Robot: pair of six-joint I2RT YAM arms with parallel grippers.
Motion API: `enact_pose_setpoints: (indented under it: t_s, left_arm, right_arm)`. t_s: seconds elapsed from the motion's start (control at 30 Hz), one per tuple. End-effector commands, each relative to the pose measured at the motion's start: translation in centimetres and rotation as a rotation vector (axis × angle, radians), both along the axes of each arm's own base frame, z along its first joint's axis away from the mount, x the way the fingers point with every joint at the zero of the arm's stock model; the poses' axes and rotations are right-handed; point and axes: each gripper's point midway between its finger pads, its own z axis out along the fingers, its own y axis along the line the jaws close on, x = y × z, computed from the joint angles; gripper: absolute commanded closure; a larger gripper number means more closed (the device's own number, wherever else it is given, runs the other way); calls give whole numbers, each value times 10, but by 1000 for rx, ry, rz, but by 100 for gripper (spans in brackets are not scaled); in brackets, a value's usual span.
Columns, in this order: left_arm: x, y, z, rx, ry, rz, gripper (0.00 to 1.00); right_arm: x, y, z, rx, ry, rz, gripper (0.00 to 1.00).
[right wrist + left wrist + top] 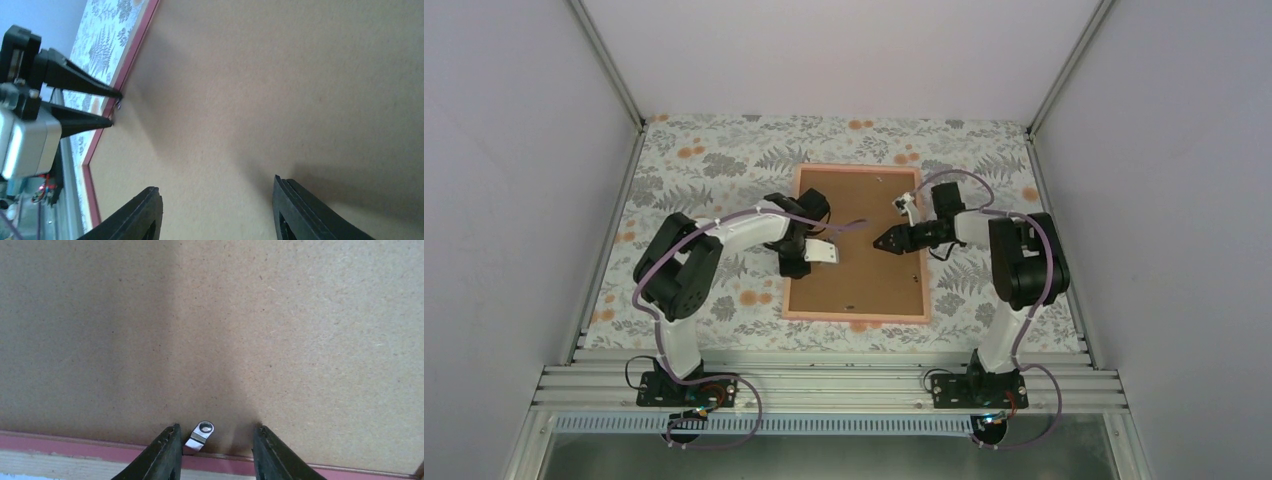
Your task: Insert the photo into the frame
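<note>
The pink frame (856, 317) lies flat on the flowered table with a brown backing board (864, 270) filling it. The photo is hidden. My left gripper (790, 262) is at the frame's left edge. In the left wrist view it (216, 429) stands open, its jaws either side of a small metal turn clip (200, 436) beside the pink rim (75, 449); the clip lies close to the left finger. My right gripper (880, 242) hovers over the middle of the board. It (217, 186) is open with nothing between its fingers and looks across at the left gripper (116, 106).
A flowered cloth (714, 160) covers the table around the frame. White walls stand on the left, right and back. An aluminium rail (824, 385) with both arm bases runs along the near edge.
</note>
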Motion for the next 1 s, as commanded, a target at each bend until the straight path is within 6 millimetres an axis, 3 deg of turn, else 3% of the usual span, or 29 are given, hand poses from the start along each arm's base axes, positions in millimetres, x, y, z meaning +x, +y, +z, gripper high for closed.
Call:
enact_pose_setpoints:
  t_s: [0.0, 0.1, 0.23, 0.33, 0.43, 0.57, 0.67, 0.97]
  left_arm:
    - [-3, 18, 17, 4, 21, 4, 62]
    - [6, 0, 45, -117, -10, 4, 55]
    - [25, -29, 89, -310, -75, 50, 45]
    - [60, -33, 106, -380, -171, 162, 42]
    - [106, -23, 115, -418, -271, 342, 39]
    - [156, -9, 120, -447, -370, 559, 36]
    - [182, -1, 112, -448, -395, 683, 34]
    - [225, 10, 75, -421, -408, 839, 34]
  right_arm:
    - [-25, 3, 5, 39, 62, 35, 44]
    - [-30, 9, 19, 97, 48, 68, 43]
    - [-21, 10, 39, 106, -28, 76, 43]
    - [-4, 8, 47, 70, -87, 47, 43]
    - [14, 4, 45, 16, -108, -2, 44]
    - [36, 2, 40, -25, -117, -57, 45]
    - [50, 3, 38, -40, -122, -90, 46]
    - [78, 21, 38, -39, -151, -103, 49]
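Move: Ahead along the frame's left rim, the next clip lies about 18 cm straight forward of the left hand and a centimetre or so below it. The clip just worked is right at that hand's fingertips; the frame's far-left corner is some 27 cm straight ahead, and the far-rim clip roughly 23 cm ahead and 18 cm right. From the right hand, low over the brown backing, the next clip is about 11 cm ahead, 17 cm left and 3 cm lower. Leaving the near clip, the left hand rises about 11 cm and arcs forward along the left rim, 20 cm in all, then sinks some 4 cm towards the far clip; its fingers open wider, it turns some 45 degrees counter-clockwise and its tips tilt forward and right. The right hand, fingers still open, draws back 2 cm, lifts, then carries forward over the backing, ending 6 cm ahead and 3 cm higher. ##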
